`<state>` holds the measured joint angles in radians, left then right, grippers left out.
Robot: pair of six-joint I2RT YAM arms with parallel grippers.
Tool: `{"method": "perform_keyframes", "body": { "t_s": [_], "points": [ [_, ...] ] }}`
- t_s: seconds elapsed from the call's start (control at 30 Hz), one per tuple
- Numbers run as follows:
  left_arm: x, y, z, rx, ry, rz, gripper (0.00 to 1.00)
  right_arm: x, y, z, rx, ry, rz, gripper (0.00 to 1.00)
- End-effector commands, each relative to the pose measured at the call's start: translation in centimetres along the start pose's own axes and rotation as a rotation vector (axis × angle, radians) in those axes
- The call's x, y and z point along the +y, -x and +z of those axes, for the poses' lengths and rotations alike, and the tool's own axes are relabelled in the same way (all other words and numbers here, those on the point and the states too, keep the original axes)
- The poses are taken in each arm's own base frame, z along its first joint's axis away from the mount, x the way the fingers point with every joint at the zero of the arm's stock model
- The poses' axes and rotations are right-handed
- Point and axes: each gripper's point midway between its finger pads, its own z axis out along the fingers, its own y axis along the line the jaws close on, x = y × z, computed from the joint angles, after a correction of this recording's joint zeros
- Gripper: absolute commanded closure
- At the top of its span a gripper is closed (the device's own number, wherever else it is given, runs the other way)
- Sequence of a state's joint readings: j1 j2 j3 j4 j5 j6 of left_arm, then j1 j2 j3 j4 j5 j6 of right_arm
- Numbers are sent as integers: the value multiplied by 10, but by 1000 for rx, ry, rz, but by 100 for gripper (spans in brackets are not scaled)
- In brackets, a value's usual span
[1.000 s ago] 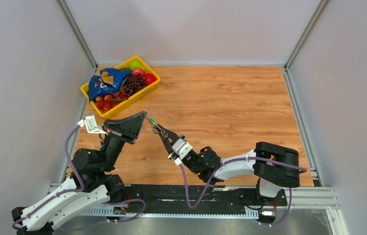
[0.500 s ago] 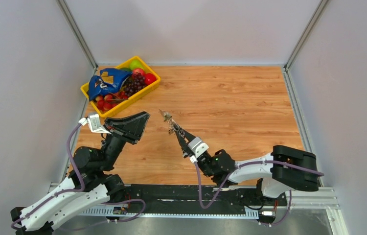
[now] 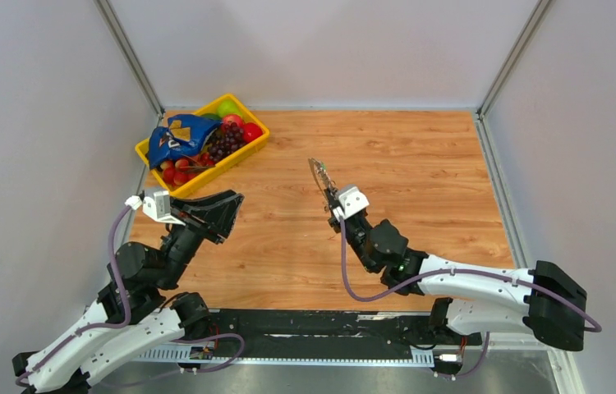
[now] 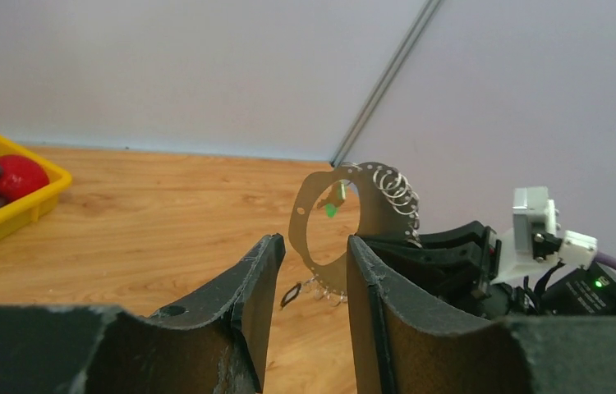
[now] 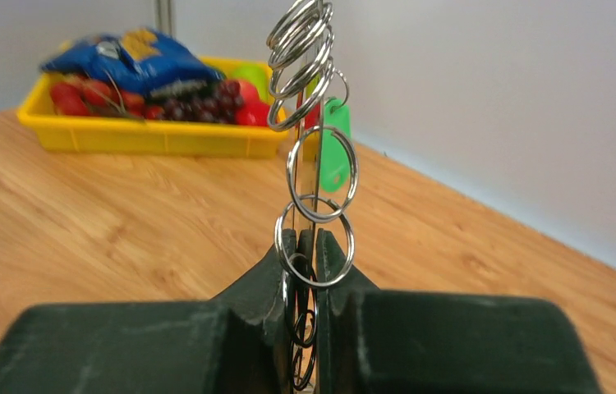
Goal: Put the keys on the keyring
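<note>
The keyring (image 3: 319, 172) is a flat grey loop hung with silver rings along its edge. My right gripper (image 3: 327, 190) is shut on its right-hand edge and holds it upright above the middle of the table. In the right wrist view the keyring (image 5: 298, 49) rises edge-on from my right gripper (image 5: 309, 246), with one small green key (image 5: 333, 160) hanging behind it. My left gripper (image 3: 235, 201) stands open and empty, well to the left of the ring. From the left wrist, the keyring (image 4: 370, 222) and the green key (image 4: 330, 210) show beyond my left gripper (image 4: 313, 263).
A yellow basket (image 3: 206, 174) of fruit with a blue snack bag (image 3: 175, 135) sits at the back left, also visible as the basket (image 5: 149, 135) in the right wrist view. Grey walls enclose the wooden table on three sides.
My left gripper has opened and drawn back slightly to the left. The right arm has carried the keyring away from it, to the right and farther up the table.
</note>
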<state>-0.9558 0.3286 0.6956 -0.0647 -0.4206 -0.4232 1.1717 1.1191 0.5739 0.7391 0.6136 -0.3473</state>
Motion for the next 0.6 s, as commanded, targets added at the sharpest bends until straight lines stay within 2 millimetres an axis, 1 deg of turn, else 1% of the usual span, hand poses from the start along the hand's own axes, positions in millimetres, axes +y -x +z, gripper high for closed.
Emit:
{"method": "perform_keyframes", "body": {
  "t_s": [0.0,0.1,0.17,0.3,0.4,0.5,0.57],
  "points": [
    [4,3,-6,18,10,60,55,-19,-40,-1,223,-53,12,100],
    [4,-2,-6,34,6,59,55,-24,-56,0,291,-52,125,100],
    [4,-6,-5,44,2,57,55,-26,-64,1,319,-51,246,100],
    [3,-13,-4,58,-6,40,55,-18,-75,2,367,7,447,100],
    [3,-21,-3,70,-9,23,55,-5,-83,8,418,62,572,100],
    [4,-27,-2,84,-5,13,55,4,-89,15,461,95,658,100],
    [3,-30,-1,89,-6,6,55,5,-93,20,486,100,720,99]
  ]
}}
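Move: The right hand already grips the keyring by its edge, the ring's middle roughly 4 cm ahead of the fingertips, 3 cm to their left and 2 cm higher. The bare table patch it is being taken to lies some 26 cm below this hand, about 4 cm ahead and 2 cm right; the yellow tray stands about 25 cm ahead and 35 cm left, some 23 cm below. From the left hand, that patch is about 12 cm ahead, 21 cm right and 36 cm below. Keeping the keyring clamped between its shut fingers, the right hand sinks about 11 cm towards the bare table, also easing forward a few centimetres and drifting right before edging partly back left, while the wrist tips the fingers down by some 40 degrees. The left hand, empty and staying about half open well off to the side, just settles a couple of centimetres lower with its fingers still pointing out and to the right. ##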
